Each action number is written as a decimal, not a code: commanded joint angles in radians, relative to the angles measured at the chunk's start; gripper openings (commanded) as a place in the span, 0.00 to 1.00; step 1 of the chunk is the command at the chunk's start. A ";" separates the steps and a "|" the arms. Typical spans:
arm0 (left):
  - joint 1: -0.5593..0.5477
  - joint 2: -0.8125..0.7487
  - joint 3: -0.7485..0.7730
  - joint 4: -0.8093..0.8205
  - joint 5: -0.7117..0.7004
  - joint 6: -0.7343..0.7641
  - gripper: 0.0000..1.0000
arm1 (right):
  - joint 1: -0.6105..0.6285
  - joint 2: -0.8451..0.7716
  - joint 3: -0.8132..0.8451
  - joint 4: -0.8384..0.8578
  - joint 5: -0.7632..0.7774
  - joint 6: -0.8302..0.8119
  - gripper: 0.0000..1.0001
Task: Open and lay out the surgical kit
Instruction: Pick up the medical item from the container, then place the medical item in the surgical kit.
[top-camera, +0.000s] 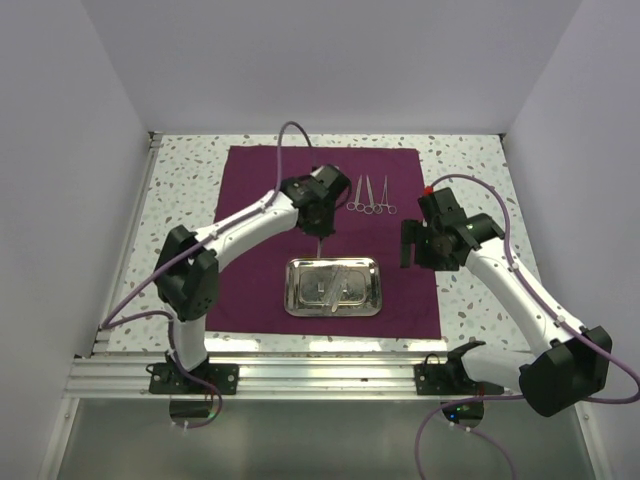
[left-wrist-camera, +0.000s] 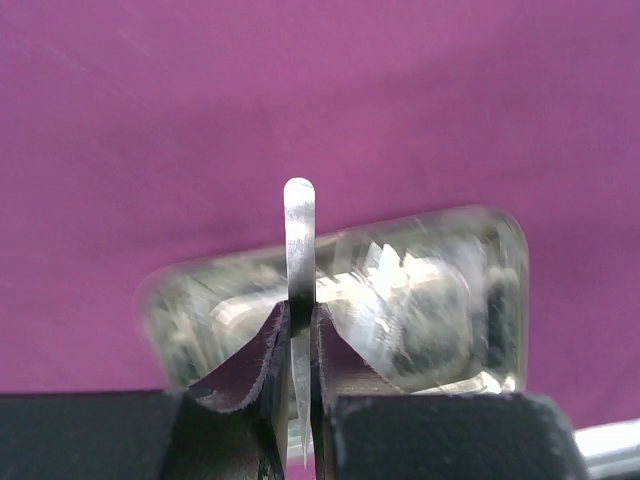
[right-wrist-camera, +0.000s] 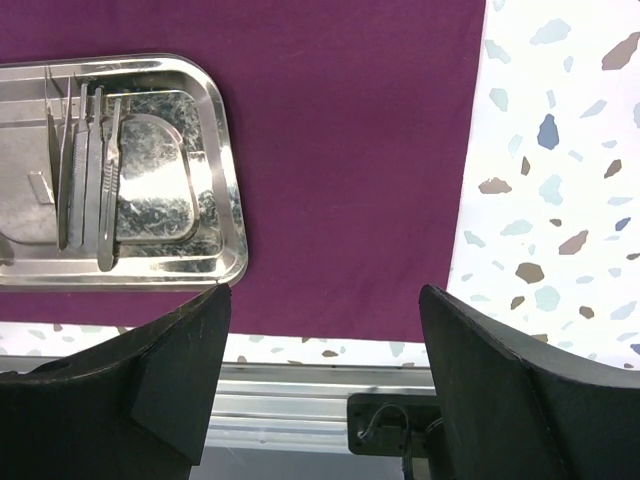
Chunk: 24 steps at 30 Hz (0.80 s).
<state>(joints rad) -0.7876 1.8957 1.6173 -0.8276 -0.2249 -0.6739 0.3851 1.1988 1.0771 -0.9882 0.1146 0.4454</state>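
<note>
The maroon cloth (top-camera: 260, 180) lies spread flat on the table, with the steel tray (top-camera: 333, 286) on its near middle. My left gripper (top-camera: 320, 218) hovers above the cloth just beyond the tray, shut on thin silver tweezers (left-wrist-camera: 299, 240) whose rounded end sticks out past the fingertips (left-wrist-camera: 322, 330). Below it the tray (left-wrist-camera: 420, 300) looks blurred. Three ring-handled forceps (top-camera: 370, 195) lie side by side on the cloth at the back right. My right gripper (top-camera: 412, 246) hangs open over the cloth's right edge, holding nothing. Several slim tools (right-wrist-camera: 85, 160) rest in the tray (right-wrist-camera: 215, 170).
Speckled terrazzo tabletop (right-wrist-camera: 560, 150) shows to the right of the cloth (right-wrist-camera: 350, 150). An aluminium rail (right-wrist-camera: 290, 400) runs along the near edge with the arm bases (top-camera: 195, 378) bolted to it. White walls enclose the table on three sides.
</note>
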 joint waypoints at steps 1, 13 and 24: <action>0.163 -0.017 0.102 -0.018 -0.053 0.163 0.00 | 0.003 -0.001 0.032 -0.004 0.023 0.010 0.79; 0.427 0.298 0.404 0.099 -0.057 0.471 0.00 | 0.001 -0.062 -0.046 -0.006 0.022 0.061 0.80; 0.456 0.396 0.470 0.107 -0.044 0.448 0.19 | 0.001 -0.042 -0.045 -0.004 0.005 0.052 0.80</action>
<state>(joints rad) -0.3359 2.3215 2.0193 -0.7528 -0.2695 -0.2413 0.3851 1.1538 1.0252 -0.9882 0.1192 0.4965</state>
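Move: The left hand, already holding the thin metal instrument, is bound for a bare patch of the purple drape about 20 cm ahead, 16 cm to its left and 10 cm below. The nearest of the three laid-out scissors lies about 20 cm ahead, 7 cm to the hand's right and 10 cm below; the tray is 9 cm behind, 2 cm to its right and 10 cm down. From the right hand the patch is about 28 cm ahead, 35 cm left and 13 cm lower. Forward and to the left in one quick sweep, the left hand carries the instrument away from the tray to the bare drape left of the scissors, some 20 cm out and 16 cm across. It first rises about 3 cm, then sinks about 9 cm over the patch, rolling its left side up by a dozen degrees, fingers keeping their pinch. ##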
